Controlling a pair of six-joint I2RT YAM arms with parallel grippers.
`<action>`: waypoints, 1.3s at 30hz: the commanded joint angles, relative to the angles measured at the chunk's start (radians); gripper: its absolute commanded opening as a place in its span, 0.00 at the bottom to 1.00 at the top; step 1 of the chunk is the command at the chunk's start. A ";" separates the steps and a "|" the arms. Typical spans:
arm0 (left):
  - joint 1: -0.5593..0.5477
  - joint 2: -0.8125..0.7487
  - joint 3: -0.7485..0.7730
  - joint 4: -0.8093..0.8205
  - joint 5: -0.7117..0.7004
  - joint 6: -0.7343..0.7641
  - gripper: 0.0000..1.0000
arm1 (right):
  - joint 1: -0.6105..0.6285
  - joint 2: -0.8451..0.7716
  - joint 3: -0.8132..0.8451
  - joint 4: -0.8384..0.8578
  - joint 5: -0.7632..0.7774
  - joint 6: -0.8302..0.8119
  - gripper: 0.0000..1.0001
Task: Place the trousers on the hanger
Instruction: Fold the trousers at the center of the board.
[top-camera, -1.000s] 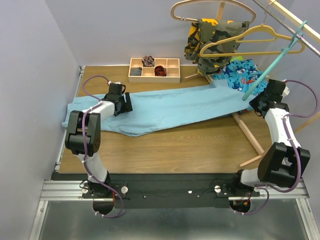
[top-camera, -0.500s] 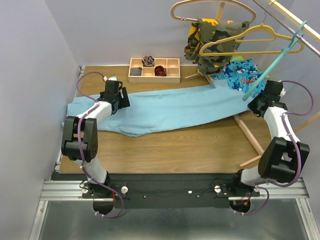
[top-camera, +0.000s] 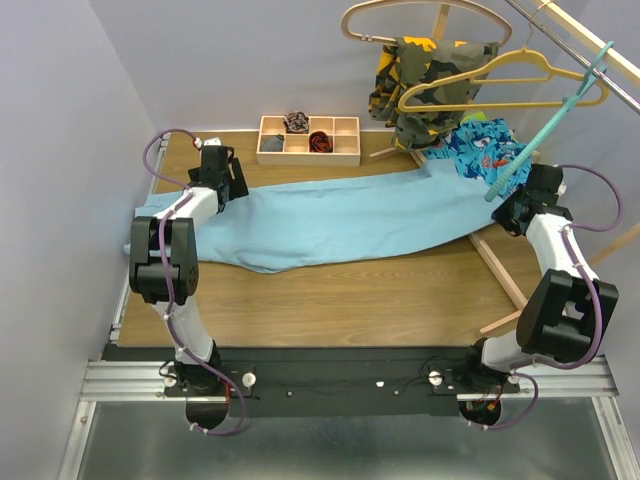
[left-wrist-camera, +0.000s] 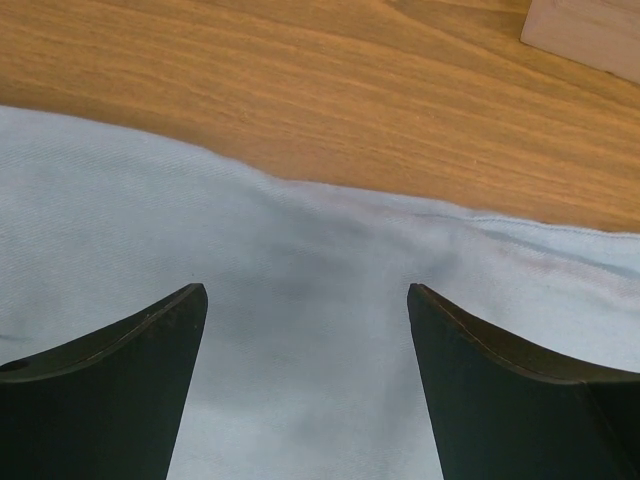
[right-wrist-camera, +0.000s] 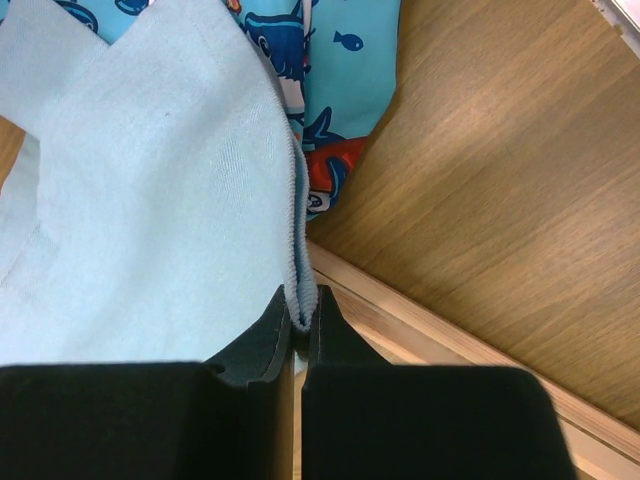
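The light sky-blue trousers lie stretched across the table from left to right. My left gripper is open over their far left edge; in the left wrist view its jaws stand wide apart above the cloth, holding nothing. My right gripper is shut on the trousers' ribbed waistband at the right end. The teal hanger hangs slanted from the rail at the right, just above my right gripper.
A wooden divided tray with small items stands at the back. A camouflage garment and a yellow hanger hang on the wooden rack; a shark-print cloth lies under it. The rack's wooden foot runs by my right arm.
My left gripper has moved back and left along the trousers toward their far left edge. My right gripper has sunk slightly, still holding the waistband.
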 joint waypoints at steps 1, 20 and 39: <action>0.003 0.075 0.097 0.025 -0.013 0.005 0.89 | -0.010 0.009 -0.010 0.030 -0.017 -0.007 0.03; 0.005 0.261 0.237 -0.077 -0.116 -0.001 0.83 | -0.010 0.044 -0.018 0.051 -0.084 -0.012 0.03; 0.006 0.319 0.297 -0.146 -0.139 -0.011 0.39 | -0.010 0.053 -0.021 0.062 -0.106 -0.027 0.03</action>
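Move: The left hand hovers open over the trousers; the strip of their far edge that it goes for lies about 4 cm ahead, 2 cm left and 5 cm below. The waist end is some 26 cm to that hand's left and 8 cm back, and the wooden tray about 18 cm ahead and 20 cm right. From the right hand, that edge strip is roughly 70 cm left, 15 cm ahead and 8 cm lower. The left fingertips come down astride the trousers' far edge and begin to gather it between them, closing to about half open. To get there the hand goes forward some 4 cm, then sinks about 5 cm, edging slightly left as it tilts a little further down. The right hand keeps its pinch on the leg end, easing just over a centimetre left and down. ##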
